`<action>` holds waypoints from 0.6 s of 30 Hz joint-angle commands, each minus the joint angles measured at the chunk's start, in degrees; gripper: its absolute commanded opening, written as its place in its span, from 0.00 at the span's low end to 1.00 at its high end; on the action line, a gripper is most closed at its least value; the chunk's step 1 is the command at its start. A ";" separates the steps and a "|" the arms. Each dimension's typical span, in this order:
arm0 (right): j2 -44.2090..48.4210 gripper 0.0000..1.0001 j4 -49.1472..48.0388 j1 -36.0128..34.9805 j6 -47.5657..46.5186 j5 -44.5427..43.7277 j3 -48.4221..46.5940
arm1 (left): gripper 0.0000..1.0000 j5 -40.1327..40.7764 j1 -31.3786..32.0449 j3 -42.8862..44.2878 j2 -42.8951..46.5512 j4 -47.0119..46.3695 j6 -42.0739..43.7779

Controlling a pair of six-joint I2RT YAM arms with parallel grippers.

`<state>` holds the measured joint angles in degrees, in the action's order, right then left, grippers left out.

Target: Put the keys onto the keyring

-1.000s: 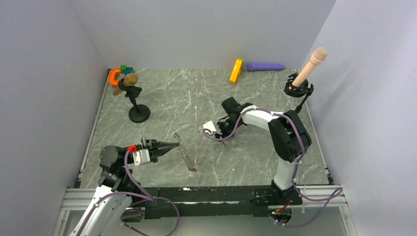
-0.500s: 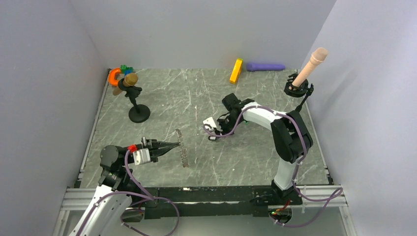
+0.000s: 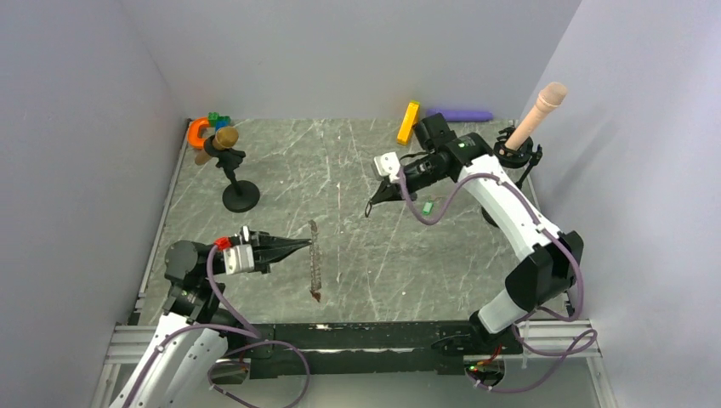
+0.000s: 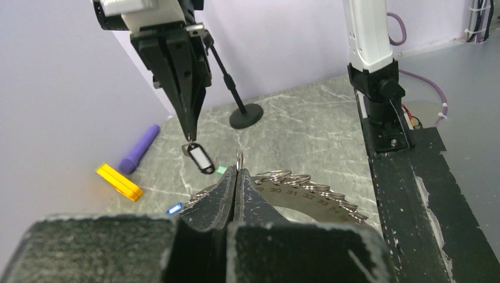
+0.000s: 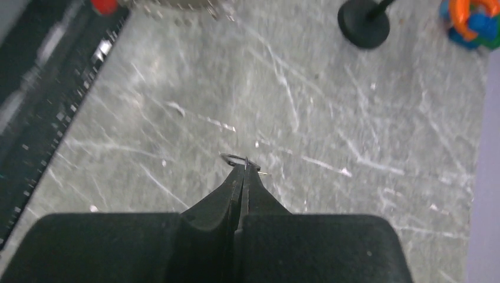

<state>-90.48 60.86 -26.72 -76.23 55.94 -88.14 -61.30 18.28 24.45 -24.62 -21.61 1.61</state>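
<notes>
The keyring (image 4: 312, 197) is a grey numbered disc edged with several small wire rings; from above it hangs edge-on (image 3: 315, 263). My left gripper (image 4: 237, 172) is shut on one of its small rings, raised just left of the table's middle (image 3: 306, 244). My right gripper (image 3: 371, 206) is raised over the table's middle, shut on the wire ring (image 5: 234, 159) of a black-rimmed key (image 4: 200, 159) that dangles below its tip (image 4: 190, 137). The tag itself is hidden in the right wrist view (image 5: 244, 168). A green key (image 3: 428, 205) and a blue key (image 4: 174, 208) lie on the table.
A yellow block (image 3: 408, 122) and a purple cylinder (image 3: 463, 115) lie at the back. A black stand (image 3: 239, 195) is at the back left beside an orange horseshoe piece (image 3: 198, 131). A second stand with a beige rod (image 3: 536, 115) is at the back right.
My right gripper has shut on the black-rimmed key and risen with it. The left gripper has lifted a little, and the keyring now hangs straighter.
</notes>
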 commanded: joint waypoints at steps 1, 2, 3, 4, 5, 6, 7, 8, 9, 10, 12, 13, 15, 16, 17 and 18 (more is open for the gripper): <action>2.62 0.00 11.79 0.47 0.83 13.77 -7.73 | 0.00 -1.53 -0.18 5.98 -1.15 -0.13 -1.19; 2.78 0.00 13.03 0.76 1.26 16.01 -9.03 | 0.00 -1.65 -0.18 6.83 -1.69 -0.03 -2.80; 3.10 0.00 13.73 0.78 2.18 18.20 -10.09 | 0.00 -1.69 -0.22 7.39 -2.19 -0.08 -3.74; 3.44 0.00 14.26 0.89 3.17 20.03 -10.94 | 0.00 -1.63 -0.12 7.79 -2.51 -0.56 -4.21; 3.87 0.00 14.44 0.89 4.26 21.67 -11.61 | 0.00 -1.64 -0.14 8.11 -2.80 -1.19 -4.81; 4.36 0.00 14.11 0.93 6.05 23.08 -12.03 | 0.00 -1.68 -0.02 8.24 -3.09 -2.17 -5.37; 4.94 0.00 13.40 0.89 8.02 24.21 -12.45 | 0.00 -1.64 0.03 8.32 -3.43 -3.09 -5.93; 5.57 0.00 12.22 0.94 10.53 25.17 -12.63 | 0.00 -1.53 0.20 8.33 -3.75 -3.89 -6.33; 6.24 0.00 11.39 0.92 12.55 26.05 -12.73 | 0.00 -1.55 0.37 8.41 -4.09 -4.71 -6.61; 6.70 0.00 10.57 0.94 14.50 26.69 -12.88 | 0.00 -1.55 0.55 8.49 -4.53 -5.28 -6.84; 7.51 0.00 8.72 0.82 18.78 26.72 -12.95 | 0.00 -1.62 1.14 8.51 -5.36 -6.89 -7.14; 7.82 0.00 7.45 0.82 21.13 26.01 -12.83 | 0.00 -1.66 1.46 8.51 -5.91 -7.60 -7.21; 8.36 0.00 5.39 0.71 24.49 24.32 -12.22 | 0.00 -1.50 2.14 8.36 -7.10 -9.49 -7.50; 8.61 0.00 4.24 0.45 26.33 23.03 -11.77 | 0.00 -1.53 2.45 8.10 -7.87 -10.85 -7.88; 8.66 0.00 3.41 -0.26 27.75 21.38 -11.44 | 0.00 -1.43 2.79 7.73 -8.56 -12.59 -8.32; 8.78 0.00 2.93 -1.14 28.60 19.27 -11.12 | 0.00 -1.30 3.07 7.27 -9.48 -14.39 -8.70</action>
<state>-83.20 68.79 -26.11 -56.27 77.47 -98.76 -62.17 20.25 30.76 -31.97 -26.65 -4.86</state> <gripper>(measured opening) 0.009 0.012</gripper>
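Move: Hanging from the right fingers, the key tag's middle is roughly 12 cm ahead of the left hand, 14 cm to its right and 9 cm lower. The left hand already holds the keyring, its middle 6 cm below and 2 cm back and right. From the right hand the keyring lies about 14 cm back, 13 cm left, near level; the green tag is on the table 14 cm ahead, 14 cm right, 23 cm down. Carrying the key tag pinched at its top, the right hand climbs about 13 cm and draws back some 8 cm towards the left hand and its keyring, its fingers levelling by roughly 15 degrees while the hand rolls so its top tips forward. The left hand, still pinching the keyring's upper edge, rises some 3.5 cm early on, then edges 1 cm right. Both grippers stay shut. ##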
